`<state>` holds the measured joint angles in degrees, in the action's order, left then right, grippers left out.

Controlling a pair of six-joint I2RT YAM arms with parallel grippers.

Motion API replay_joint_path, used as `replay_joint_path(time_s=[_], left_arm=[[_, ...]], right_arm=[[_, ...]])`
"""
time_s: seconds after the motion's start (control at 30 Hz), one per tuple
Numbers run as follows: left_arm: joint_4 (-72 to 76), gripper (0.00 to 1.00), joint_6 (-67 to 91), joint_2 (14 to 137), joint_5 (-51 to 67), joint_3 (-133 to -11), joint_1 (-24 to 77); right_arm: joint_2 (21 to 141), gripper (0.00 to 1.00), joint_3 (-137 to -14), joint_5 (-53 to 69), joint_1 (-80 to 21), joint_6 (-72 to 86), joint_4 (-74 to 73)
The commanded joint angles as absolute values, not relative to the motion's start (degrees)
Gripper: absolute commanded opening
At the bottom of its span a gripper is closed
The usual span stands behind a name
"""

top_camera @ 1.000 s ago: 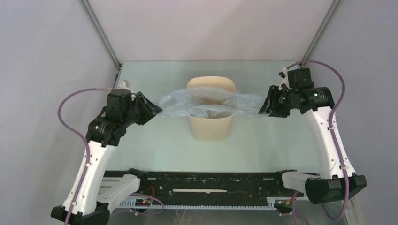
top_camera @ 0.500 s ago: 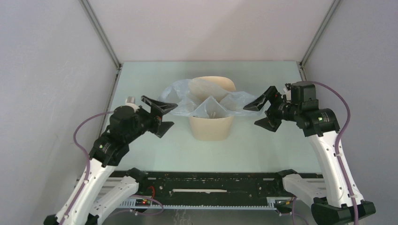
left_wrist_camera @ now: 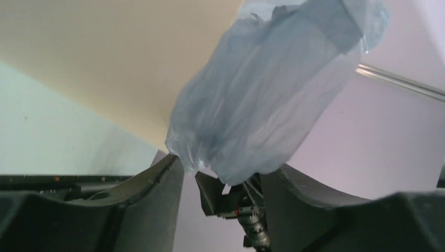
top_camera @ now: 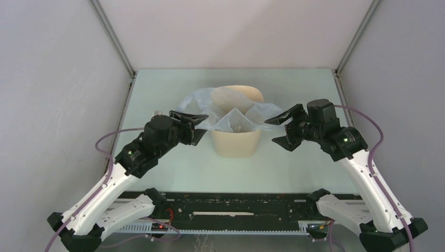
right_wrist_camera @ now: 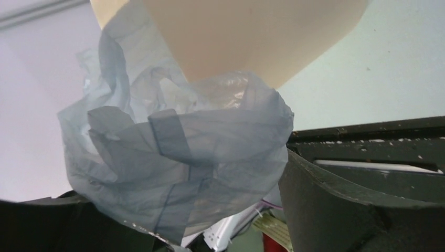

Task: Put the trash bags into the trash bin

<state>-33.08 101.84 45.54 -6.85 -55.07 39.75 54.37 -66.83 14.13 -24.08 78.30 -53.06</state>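
Observation:
The beige trash bin (top_camera: 236, 143) stands mid-table. The pale-blue trash bag (top_camera: 195, 101) is draped over its mouth, sagging inside, with a lobe hanging off each side. My left gripper (top_camera: 202, 128) is open at the bin's left side; in the left wrist view the bag's end (left_wrist_camera: 262, 100) hangs loose between the spread fingers (left_wrist_camera: 157, 199) of that gripper (left_wrist_camera: 225, 168), beside the bin wall (left_wrist_camera: 105, 58). My right gripper (top_camera: 270, 131) is open on the right; the crumpled bag lobe (right_wrist_camera: 173, 152) fills the gap of this gripper (right_wrist_camera: 181, 184), beside the bin (right_wrist_camera: 246, 37).
Grey walls with metal corner posts (top_camera: 113, 37) close in the table on three sides. A black rail (top_camera: 231, 207) runs along the near edge between the arm bases. Pale green table surface (top_camera: 294, 163) lies in front of the bin.
Both grippers opened and let go of the bag's ends, then swung closer to the bin. The bag, stretched wide before, has slumped onto the bin mouth.

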Motion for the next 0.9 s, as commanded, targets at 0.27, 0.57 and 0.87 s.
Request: replay_joint_path(time_s=[0.27, 0.57, 0.87], left_arm=[[-33.39, 0.29, 99.14, 47.36, -15.18, -54.31, 37.61], [-37.5, 0.0, 83.31, 46.73, -10.9, -58.95, 33.37], [-33.64, 0.0, 82.21, 41.44, 0.24, -49.82, 33.43]], right_arm=[[57.55, 0.5, -65.15, 5.98, -25.66, 83.76, -44.78], [56.54, 0.0, -65.13, 14.39, -22.4, 70.22, -47.0], [55.8, 0.0, -63.71, 26.99, -16.03, 50.8, -51.31]])
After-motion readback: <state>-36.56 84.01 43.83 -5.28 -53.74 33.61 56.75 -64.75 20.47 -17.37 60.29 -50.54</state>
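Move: Left gripper: open around the trash bag's left edge, which lies about 2 cm ahead, 1 cm right and 1 cm below the hand point. The bin's middle is some 7 cm ahead, 11 cm right and 18 cm below. Right gripper: the bag's right edge is about 3 cm ahead, 1 cm left and 2 cm down, and the bin's middle roughly 8 cm ahead, 12 cm left and 15 cm below. Both hands pinch the bag's near edge, one on each side. The left goes about 3 cm forward, veering left and down nearly 4 cm and 3 cm, and shuts on the way. The right pushes some 3.5 cm forward and slightly down as it shuts. Both then draw back about 2 cm holding the film, the right also easing right and turning about 15 degrees counter-clockwise. ##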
